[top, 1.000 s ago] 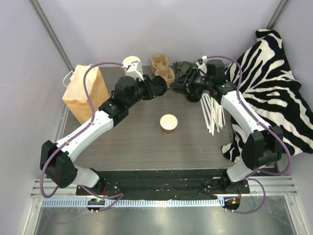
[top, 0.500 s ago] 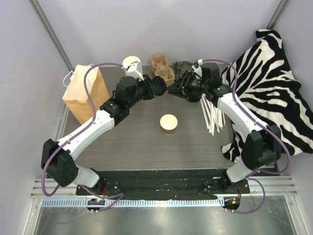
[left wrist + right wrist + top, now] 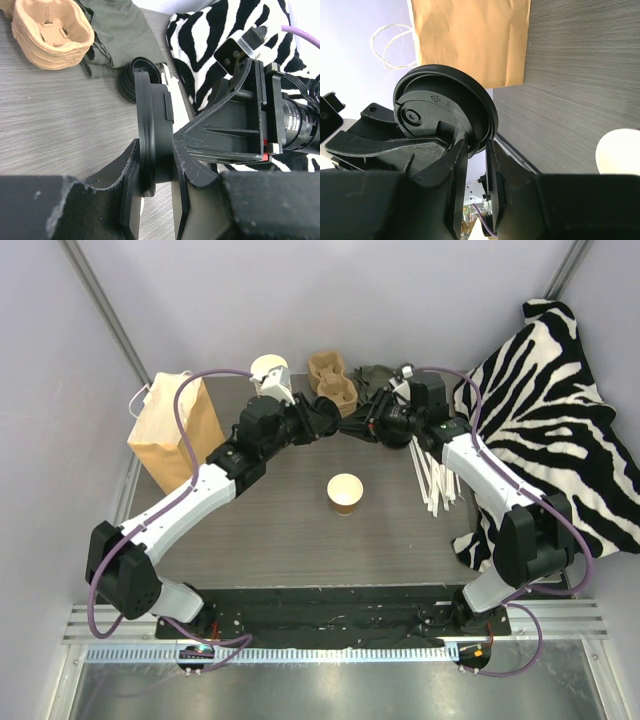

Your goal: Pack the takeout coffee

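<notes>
A small brown paper cup (image 3: 344, 492) stands open, with no lid on it, in the middle of the table; its rim shows in the right wrist view (image 3: 620, 152). No lidded cup is in view. My left gripper (image 3: 330, 418) and right gripper (image 3: 362, 425) meet at the back of the table. The left gripper (image 3: 156, 150) is shut on a black lid (image 3: 154, 125), held on edge. The right gripper (image 3: 476, 147) is closing its fingers on the opposite rim of the same lid (image 3: 440, 107).
A brown paper bag (image 3: 175, 430) stands at the back left. A stack of white-rimmed cups (image 3: 270, 373), cardboard cup carriers (image 3: 333, 378), a grey-green cloth (image 3: 377, 377) and loose black lids (image 3: 131, 80) lie along the back. White straws (image 3: 435, 475) and a zebra cloth (image 3: 560, 410) are on the right.
My right gripper has moved left to the lid held in my left gripper and is now closing on its rim. The left arm and the cup have stayed put.
</notes>
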`<move>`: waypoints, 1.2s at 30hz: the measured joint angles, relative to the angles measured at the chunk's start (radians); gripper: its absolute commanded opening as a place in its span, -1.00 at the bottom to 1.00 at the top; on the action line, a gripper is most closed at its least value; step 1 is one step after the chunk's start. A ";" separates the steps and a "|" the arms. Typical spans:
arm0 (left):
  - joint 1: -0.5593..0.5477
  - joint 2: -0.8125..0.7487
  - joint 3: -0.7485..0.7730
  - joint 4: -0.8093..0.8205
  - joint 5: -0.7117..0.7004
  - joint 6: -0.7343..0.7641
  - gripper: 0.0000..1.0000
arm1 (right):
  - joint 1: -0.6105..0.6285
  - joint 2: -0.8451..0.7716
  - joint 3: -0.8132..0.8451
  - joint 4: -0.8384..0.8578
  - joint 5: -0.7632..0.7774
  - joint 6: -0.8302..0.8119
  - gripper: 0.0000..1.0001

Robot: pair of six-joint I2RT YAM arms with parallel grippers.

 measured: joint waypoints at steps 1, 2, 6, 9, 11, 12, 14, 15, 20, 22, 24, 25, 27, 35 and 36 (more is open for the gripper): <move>0.000 0.002 0.000 0.000 0.000 0.000 -1.00 | 0.000 0.000 -0.002 0.004 0.000 0.003 -0.46; 0.000 0.004 0.000 0.000 0.000 -0.001 -1.00 | 0.000 0.000 -0.003 0.006 -0.001 0.005 -0.49; 0.000 0.007 0.000 0.004 0.000 -0.007 -1.00 | 0.000 0.000 -0.004 0.014 -0.001 0.016 -0.80; 0.001 0.007 0.000 0.007 0.000 -0.008 -1.00 | -0.002 0.000 -0.006 0.021 0.001 0.030 -0.98; 0.001 0.007 0.000 0.007 0.000 -0.008 -0.92 | -0.003 0.000 -0.008 0.023 0.002 0.035 -0.98; 0.001 0.007 0.000 0.007 0.000 -0.009 -0.82 | -0.003 0.000 -0.009 0.024 0.002 0.037 -0.98; 0.001 0.007 0.000 0.007 0.000 -0.009 -0.45 | -0.003 0.000 -0.012 0.030 0.001 0.040 -0.98; 0.001 0.007 0.000 0.006 0.000 -0.009 -0.32 | -0.005 0.000 -0.015 0.035 -0.002 0.041 -0.98; 0.006 0.006 0.000 -0.016 0.000 -0.002 0.24 | -0.035 0.000 -0.027 0.047 -0.038 0.040 -0.98; 0.013 -0.002 0.000 -0.047 0.003 0.002 0.34 | -0.058 0.000 -0.035 0.051 -0.063 0.033 -0.98; 0.025 -0.020 0.000 -0.082 0.017 0.011 0.47 | -0.085 0.000 -0.039 0.042 -0.085 0.018 -0.98; 0.031 -0.035 0.000 -0.102 0.027 0.023 0.52 | -0.101 0.000 -0.039 0.032 -0.096 -0.005 -0.98; 0.041 -0.072 0.000 -0.145 0.050 0.057 0.66 | -0.127 0.000 -0.032 -0.013 -0.102 -0.067 -0.98; 0.082 -0.290 0.037 -0.440 0.200 0.323 0.99 | -0.149 0.000 0.228 -0.509 0.014 -0.589 -0.98; 0.092 -0.303 0.048 -0.480 0.216 0.352 0.99 | -0.142 0.001 0.277 -0.570 0.040 -0.669 -0.98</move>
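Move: The black lid is still held by its rim in the left fingers, its middle some 2 cm ahead and 2 cm right of that hand. From the right hand, whose open fingers are already at the rim, it lies about 2 cm ahead and 4 cm left, level. The paper cup stands some 6 cm back from the right hand, level sideways, 24 cm below; the lid stack some 14 cm ahead, 14 cm right, 27 cm below. Right fingers pinch the lid and draw it about 8 cm right; left fingers open and retreat 11 cm back-left. ##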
